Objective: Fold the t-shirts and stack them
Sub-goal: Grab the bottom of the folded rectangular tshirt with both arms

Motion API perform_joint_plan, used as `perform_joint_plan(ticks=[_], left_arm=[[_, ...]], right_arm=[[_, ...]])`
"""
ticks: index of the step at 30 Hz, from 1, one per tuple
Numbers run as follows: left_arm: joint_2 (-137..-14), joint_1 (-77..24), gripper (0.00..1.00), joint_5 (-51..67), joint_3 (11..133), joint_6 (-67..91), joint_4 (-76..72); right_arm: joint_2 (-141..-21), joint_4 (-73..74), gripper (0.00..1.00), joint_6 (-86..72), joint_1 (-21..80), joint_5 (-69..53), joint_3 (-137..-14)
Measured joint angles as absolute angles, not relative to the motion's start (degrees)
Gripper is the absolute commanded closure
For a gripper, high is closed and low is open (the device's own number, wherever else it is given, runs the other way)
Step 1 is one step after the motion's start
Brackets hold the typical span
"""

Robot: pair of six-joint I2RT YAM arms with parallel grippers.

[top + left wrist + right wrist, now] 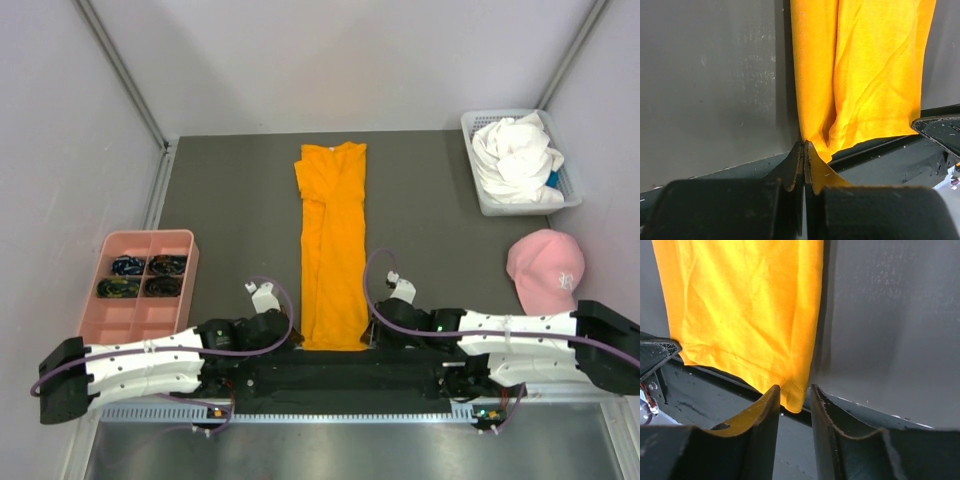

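Observation:
The orange t-shirt [333, 250] lies on the dark table as a long narrow strip, collar end far, hem end near. My left gripper [295, 338] sits at the hem's near left corner. In the left wrist view its jaws [804, 145] are pressed together with the orange fabric [875, 75] running into their tips. My right gripper [371, 333] is at the near right corner. In the right wrist view it [795, 390] is open by a narrow gap, and the shirt's corner [796, 400] hangs between the fingers without being pinched. A white t-shirt [515, 155] lies crumpled in the basket.
A white basket [478, 195] stands at the back right. A pink cap [545, 268] rests on the right, beside the right arm. A pink compartment tray [110, 315] holding small dark items sits at the left. The hem overhangs the table's near edge above the black base bar [330, 375].

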State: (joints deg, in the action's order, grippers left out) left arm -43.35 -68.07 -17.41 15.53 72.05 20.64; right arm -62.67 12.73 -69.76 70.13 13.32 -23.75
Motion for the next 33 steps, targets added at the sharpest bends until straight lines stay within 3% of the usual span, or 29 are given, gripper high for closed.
perform_joint_plan(ticks=[6,12,33], left_arm=[[-43.33,-68.07,1.0,-17.43,15.53,72.05,20.62],[-43.24,-68.07,1.0,-17.43,15.29,72.05,20.56],[-44.82,-68.07,1.0,-21.61,19.68,67.33,19.57]], right_arm=[[-63.29,12.38,0.77,-69.91,70.39,13.28,-23.75],[-63.57,11.73,1.0,-70.37,70.67,13.28,-23.75],[-63.4,15.9,1.0,-69.71,70.89,15.66,-28.03]])
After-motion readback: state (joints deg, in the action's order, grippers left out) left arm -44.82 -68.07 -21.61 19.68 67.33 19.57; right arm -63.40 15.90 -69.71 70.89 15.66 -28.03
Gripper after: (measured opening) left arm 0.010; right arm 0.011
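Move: About 1 cm left of the right hand and just below it, between its part-open fingers, lies the near right corner of the folded orange t-shirt; from the left hand, which already holds the near left corner, that corner is some 15 cm to the right and about level. The shirt's collar end lies flat roughly 44 cm ahead of the right hand and 8 cm to its left. The pink cap is about 42 cm to the right hand's right and 17 cm ahead. Closing the right fingers from part-open pinches the near right corner, with the hand creeping barely half a centimetre left and down, while the left hand stays put with its shut grip on the other corner. Then both begin lifting the hem: the left about 2.5 cm up, 2 cm forward and 1 cm right, the right a shade later, about 1.5 cm up, easing left and forward. ##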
